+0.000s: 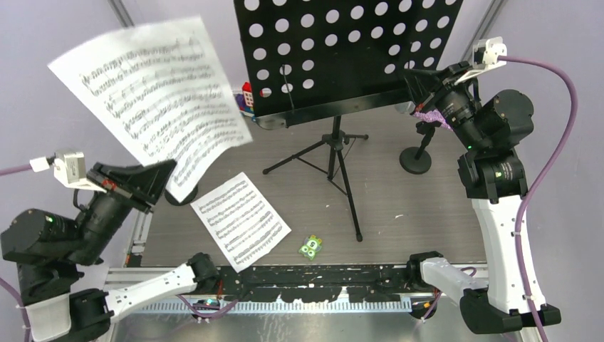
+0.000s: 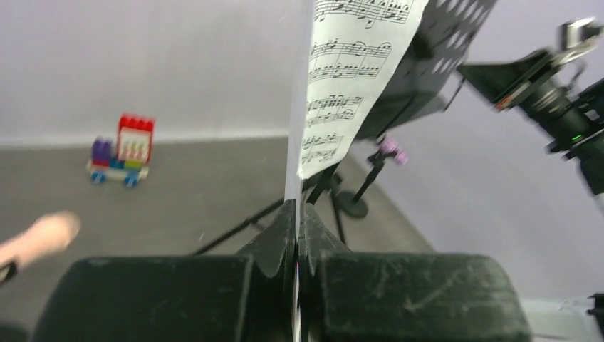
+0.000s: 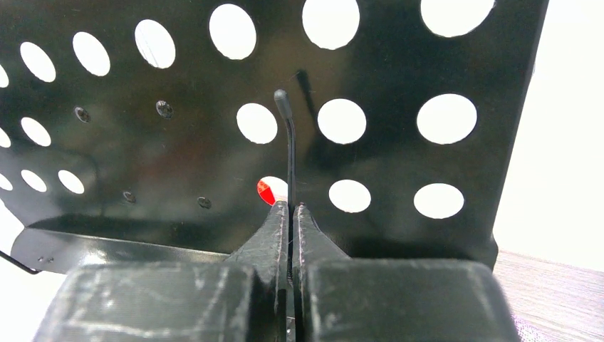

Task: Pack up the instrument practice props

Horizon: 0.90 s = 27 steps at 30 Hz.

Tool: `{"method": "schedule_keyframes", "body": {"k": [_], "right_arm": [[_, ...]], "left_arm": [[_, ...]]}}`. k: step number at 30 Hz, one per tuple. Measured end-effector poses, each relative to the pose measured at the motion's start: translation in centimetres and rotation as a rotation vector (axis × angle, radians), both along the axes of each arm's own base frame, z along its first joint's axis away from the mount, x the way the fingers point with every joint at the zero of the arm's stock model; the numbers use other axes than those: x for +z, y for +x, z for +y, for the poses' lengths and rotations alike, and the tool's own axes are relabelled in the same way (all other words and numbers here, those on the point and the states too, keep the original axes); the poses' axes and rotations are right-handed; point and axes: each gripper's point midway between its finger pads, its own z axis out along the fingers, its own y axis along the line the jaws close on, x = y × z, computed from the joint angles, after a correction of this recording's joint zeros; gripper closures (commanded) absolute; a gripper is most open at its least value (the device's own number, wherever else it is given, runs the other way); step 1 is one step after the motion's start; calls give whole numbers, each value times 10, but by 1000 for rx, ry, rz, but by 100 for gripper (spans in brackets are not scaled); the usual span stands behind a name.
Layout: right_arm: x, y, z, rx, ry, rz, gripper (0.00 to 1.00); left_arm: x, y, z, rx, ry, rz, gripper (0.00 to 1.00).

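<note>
My left gripper (image 1: 165, 173) is shut on the lower edge of a white sheet-music page (image 1: 153, 92) and holds it raised above the table's left side; the page stands edge-on between the fingers (image 2: 297, 210). A second page (image 1: 241, 219) lies flat near the front. The black perforated music desk (image 1: 349, 50) stands on tripod legs (image 1: 335, 164). My right gripper (image 3: 292, 206) is shut on the desk's thin wire page holder (image 3: 288, 135) at its lower right. The purple-glitter microphone (image 1: 431, 114) sits on a round-based mount (image 1: 417, 160). A blurred pinkish rod (image 2: 39, 235) shows at the left.
A red-blue toy brick vehicle (image 1: 246, 96) stands behind the desk's left corner. A small green square piece (image 1: 310, 246) lies near the front rail (image 1: 313, 278). Another round mount base (image 1: 178, 196) sits partly hidden under my left gripper. Purple walls close in on both sides.
</note>
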Motion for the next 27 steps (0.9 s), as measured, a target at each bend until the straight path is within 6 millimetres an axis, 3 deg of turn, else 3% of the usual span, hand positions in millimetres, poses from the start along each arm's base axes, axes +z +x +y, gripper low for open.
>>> {"method": "schedule_keyframes", "body": {"k": [3,6,15,19,24,27], "right_arm": [[-1,1,0,1,0,0,99],[-2,0,0,2,1,0,100],[-5,-1,1,7,7,-7,99],[-5,-2,1,7,7,-14,99],[-6,-4,1,7,8,-19,99],[-6,-4,1,6,8,-20,99]], "left_arm": [[-40,-3,18,43,16,88,100],[-70,0,20,75,33,164,100],[-183,14,-6,114,75,393,100],[-229,17,-19,119,29,493,100],[-307,19,-33,140,-51,621,100],[-336,19,-41,150,-84,697,100]]}}
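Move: The left hand holds a music sheet by its edge, high in the air. The sheet already lying on the table, where it is headed, lies about 10 cm ahead, 2 cm to its right and some 50 cm below. Beyond that, the flesh-coloured microphone stands roughly 25 cm ahead and 18 cm left of the hand, and the green toy lies 26 cm right, 2 cm ahead. From the right hand the table sheet is about 41 cm left, 8 cm back, 52 below. The left arm sinks fast, about 34 cm almost straight down towards the sheet lying on the table, easing a couple of centimetres left at first and then some 6 cm back to the right, its fingers still shut on the second music sheet. As it goes down the wrist tips the fingers forward and down by some 40 degrees, swinging the held sheet down over the first one, while the right hand stays at the music stand with its fingers still closed on the thin page-holder rod. ##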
